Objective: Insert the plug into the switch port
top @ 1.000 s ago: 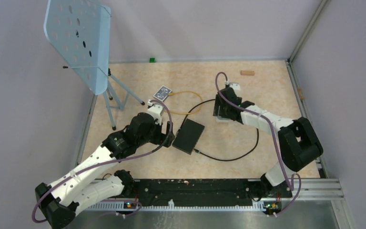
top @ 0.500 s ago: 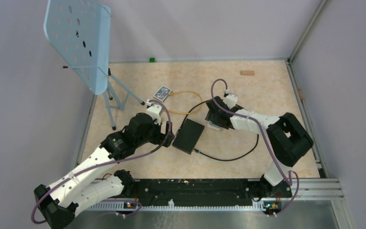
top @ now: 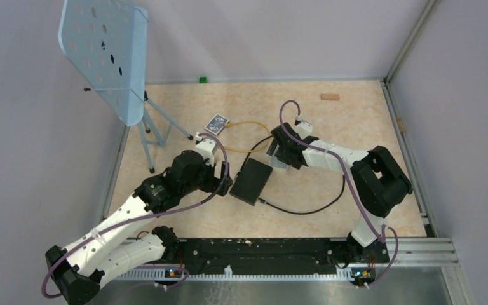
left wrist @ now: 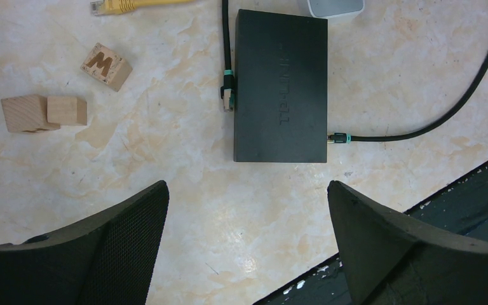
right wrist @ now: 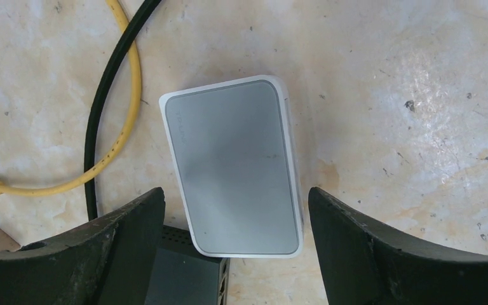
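The flat black box (top: pixel 252 181) lies mid-table, and the left wrist view shows it whole (left wrist: pixel 279 86). A switch port (right wrist: pixel 223 287) shows in one long edge. The plug (left wrist: pixel 227 95), teal-booted on a black cable, lies loose along the box's opposite long edge. The same kind of end (left wrist: pixel 338 136) meets the port-side edge. My left gripper (top: pixel 223 181) (left wrist: pixel 246 190) hovers open just short of the box, with nothing between its fingers. My right gripper (top: pixel 278 152) (right wrist: pixel 235 190) is open, straddling the pale grey device (right wrist: pixel 232 168) without touching it. That device's end overlaps the box's corner.
A yellow cable (right wrist: pixel 121 95) and the black cable (right wrist: pixel 111 82) curve beside the pale device. Three wooden blocks (left wrist: pixel 106 65) sit left of the box. A playing card (top: pixel 217 121) and a blue perforated panel on a tripod (top: pixel 105 54) stand at the back left.
My right arm has swung left toward the black box, and the pale device has come along with it. Its jaws stand wider now. The left arm has not moved.
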Robot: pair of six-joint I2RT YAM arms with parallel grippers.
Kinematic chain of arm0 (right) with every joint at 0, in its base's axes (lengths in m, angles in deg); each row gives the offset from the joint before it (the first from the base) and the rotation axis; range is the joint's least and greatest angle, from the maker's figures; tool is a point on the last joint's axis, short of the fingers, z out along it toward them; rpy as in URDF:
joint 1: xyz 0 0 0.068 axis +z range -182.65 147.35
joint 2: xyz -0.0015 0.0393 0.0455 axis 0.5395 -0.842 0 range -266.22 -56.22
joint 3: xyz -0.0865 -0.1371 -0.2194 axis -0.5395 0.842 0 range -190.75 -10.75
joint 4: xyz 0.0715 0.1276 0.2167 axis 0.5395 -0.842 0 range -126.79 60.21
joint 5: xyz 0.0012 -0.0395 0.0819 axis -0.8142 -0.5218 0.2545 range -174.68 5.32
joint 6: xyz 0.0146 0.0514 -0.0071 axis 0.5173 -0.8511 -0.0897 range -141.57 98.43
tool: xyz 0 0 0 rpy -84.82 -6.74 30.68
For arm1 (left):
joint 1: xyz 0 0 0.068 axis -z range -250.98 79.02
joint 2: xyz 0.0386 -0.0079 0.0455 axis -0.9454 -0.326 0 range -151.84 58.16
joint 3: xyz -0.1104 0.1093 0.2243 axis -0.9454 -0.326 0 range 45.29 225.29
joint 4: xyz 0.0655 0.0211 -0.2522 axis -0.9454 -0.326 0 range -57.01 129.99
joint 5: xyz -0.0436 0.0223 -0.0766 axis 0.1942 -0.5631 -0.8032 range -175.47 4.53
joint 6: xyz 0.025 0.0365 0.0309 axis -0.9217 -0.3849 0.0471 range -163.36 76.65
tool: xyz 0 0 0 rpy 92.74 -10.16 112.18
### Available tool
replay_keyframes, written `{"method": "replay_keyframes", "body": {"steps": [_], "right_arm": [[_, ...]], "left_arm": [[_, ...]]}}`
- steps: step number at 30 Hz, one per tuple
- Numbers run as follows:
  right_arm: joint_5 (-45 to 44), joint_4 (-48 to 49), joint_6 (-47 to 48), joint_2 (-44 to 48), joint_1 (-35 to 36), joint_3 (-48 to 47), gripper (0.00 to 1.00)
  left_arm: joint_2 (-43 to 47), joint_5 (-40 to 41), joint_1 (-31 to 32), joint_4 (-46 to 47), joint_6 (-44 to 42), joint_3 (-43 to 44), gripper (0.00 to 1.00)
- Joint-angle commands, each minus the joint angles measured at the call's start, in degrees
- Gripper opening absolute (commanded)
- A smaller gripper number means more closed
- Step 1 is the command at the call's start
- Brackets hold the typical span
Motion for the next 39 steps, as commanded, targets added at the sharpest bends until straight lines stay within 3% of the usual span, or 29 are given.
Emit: {"method": "replay_keyframes", "body": {"steps": [1, 18, 26, 31, 35, 39], "right_arm": [[0.6, -0.8, 2.2, 0.8, 0.0, -3.1, 0.81], [11.0, 5.4, 5.1, -4.3, -0.3, -5.2, 0.81], [10.6, 2.3, 13.9, -0.7, -3.6, -7.5, 0.81], [10.7, 2.7, 24.8, 6.0, -7.7, -4.3, 0.81], [12.5, 4.6, 42.6, 6.7, -9.2, -5.7, 0.8], [14.3, 2.5, 61.7, 1.7, -9.3, -11.7, 0.78]], "left_arm": [[0.6, 0.0, -0.1, 1.9, -0.3, -0.2, 0.99], [0.0, 0.1, -0.1, 1.8, -0.3, -0.1, 0.99], [0.2, 0.4, -0.1, 1.8, -0.3, -0.2, 0.99], [-0.2, 0.1, -0.1, 1.8, -0.3, -0.1, 0.99], [-0.2, 0.2, -0.1, 1.8, -0.3, -0.1, 0.99], [0.1, 0.5, -0.1, 1.7, -0.2, -0.2, 0.99]]}}
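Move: The white box lies between the right hand's open fingers, its middle about 2 cm ahead and 3 cm below the hand. The black switch's middle is some 6 cm back and 9 cm left of that hand, at the box's height. The black cable's plug at the switch's near right side is about 13 cm back and 7 cm left. From the idle left hand, the white box is roughly 16 cm ahead, 16 cm right and 14 cm down. Keep the right fingers open around the white box and ease them about 4 cm left, dipping slightly, so the right-side finger nudges the box over and turns it. Then bring the hand up and away, swinging back right about 7 cm while going forward and rising some 7 cm, with the wrist turning counter-clockwise. ##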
